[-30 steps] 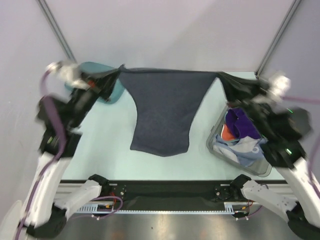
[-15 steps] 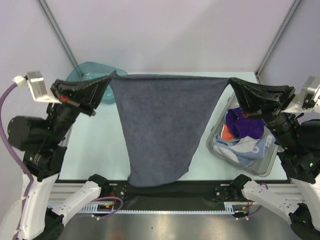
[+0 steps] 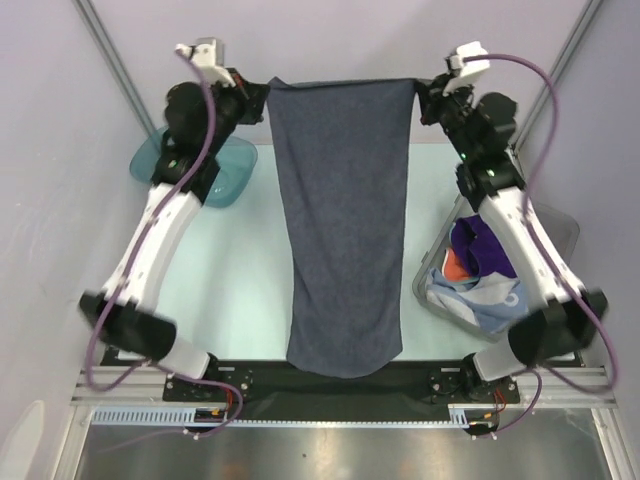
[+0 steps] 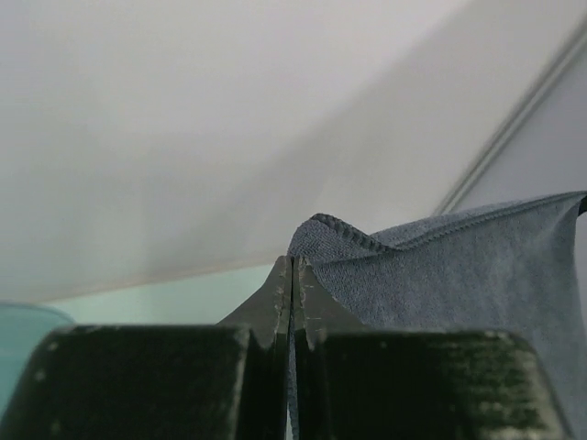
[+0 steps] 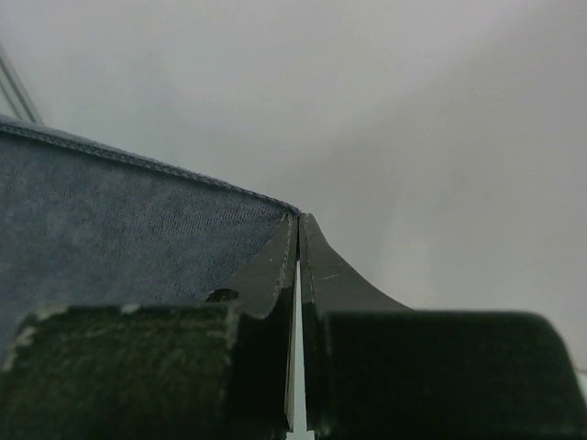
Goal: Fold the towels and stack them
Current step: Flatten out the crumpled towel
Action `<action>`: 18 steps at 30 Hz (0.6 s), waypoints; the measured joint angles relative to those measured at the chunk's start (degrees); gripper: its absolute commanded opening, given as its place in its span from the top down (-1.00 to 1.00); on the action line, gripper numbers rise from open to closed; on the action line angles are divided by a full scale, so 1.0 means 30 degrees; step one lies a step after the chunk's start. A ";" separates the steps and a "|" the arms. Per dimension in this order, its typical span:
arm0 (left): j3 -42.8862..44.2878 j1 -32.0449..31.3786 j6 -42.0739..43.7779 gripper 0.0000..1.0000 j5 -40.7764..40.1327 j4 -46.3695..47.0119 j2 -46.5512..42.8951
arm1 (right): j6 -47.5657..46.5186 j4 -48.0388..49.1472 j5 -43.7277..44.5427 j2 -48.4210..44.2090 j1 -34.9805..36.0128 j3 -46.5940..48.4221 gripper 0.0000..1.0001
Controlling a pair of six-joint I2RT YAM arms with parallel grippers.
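A dark grey-blue towel (image 3: 345, 220) hangs stretched between both arms, raised high at the back of the table, its lower edge drooping over the front edge. My left gripper (image 3: 266, 92) is shut on its top left corner; in the left wrist view the towel (image 4: 459, 275) bunches beside the closed gripper (image 4: 292, 266). My right gripper (image 3: 420, 88) is shut on the top right corner; the right wrist view shows the hemmed towel (image 5: 128, 220) running into the closed gripper (image 5: 298, 220). More towels, a purple one (image 3: 485, 245), a light-blue one (image 3: 490, 300) and an orange-edged one (image 3: 455, 265), lie heaped in the clear bin (image 3: 545, 335).
A teal plastic tray (image 3: 195, 170) sits at the back left of the table, behind the left arm. The clear bin stands at the right side. Pale green tabletop (image 3: 235, 290) shows on both sides of the hanging towel. Frame posts rise at the back corners.
Both arms have swung down and back, bringing the towel's top edge lower. The grippers have drawn closer together, so the towel hangs narrower and longer than before.
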 measured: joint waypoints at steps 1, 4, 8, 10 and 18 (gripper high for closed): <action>0.0233 0.0379 0.0080 0.99 0.0095 0.0124 0.1275 | 0.0277 0.0036 -0.0444 0.1217 -0.0525 0.0131 1.00; 0.1588 0.1377 0.0109 0.99 0.0539 0.0372 0.4947 | 0.1013 0.0889 -0.2025 0.4612 -0.1617 0.0452 1.00; 0.3417 0.2040 0.0248 0.99 0.1253 0.0911 0.8757 | 0.1785 0.2331 -0.3840 0.7810 -0.2368 0.0903 1.00; 0.4131 0.2244 0.0255 0.99 0.1545 0.1341 1.0214 | 0.2127 0.2892 -0.4656 0.9362 -0.2616 0.1792 1.00; 0.4539 0.3009 0.0335 0.99 0.2834 0.2747 1.1992 | 0.2885 0.4503 -0.7169 1.2619 -0.2994 0.4510 1.00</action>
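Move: Both grippers already hold the towel by its two far corners, about 29 cm apart and high up. The table's far edge lies some 32 cm straight ahead of either hand and about 50 cm below. From the left hand, the teal bin sits about 19 cm farther out, 24 cm to the left and 45 cm below. From the right hand, the grey bin is some 17 cm back, 22 cm to the right and 47 cm below. Carry on the forward swing by sweeping both grippers together forward and down towards the table's far edge, nearly 20 cm out and 18 cm down, fast at first and easing almost to a stop. Keep both corners pinched and the top hem stretched between the hands. Tip both hands down some 15 degrees, turning the right one counter-clockwise about as much. ##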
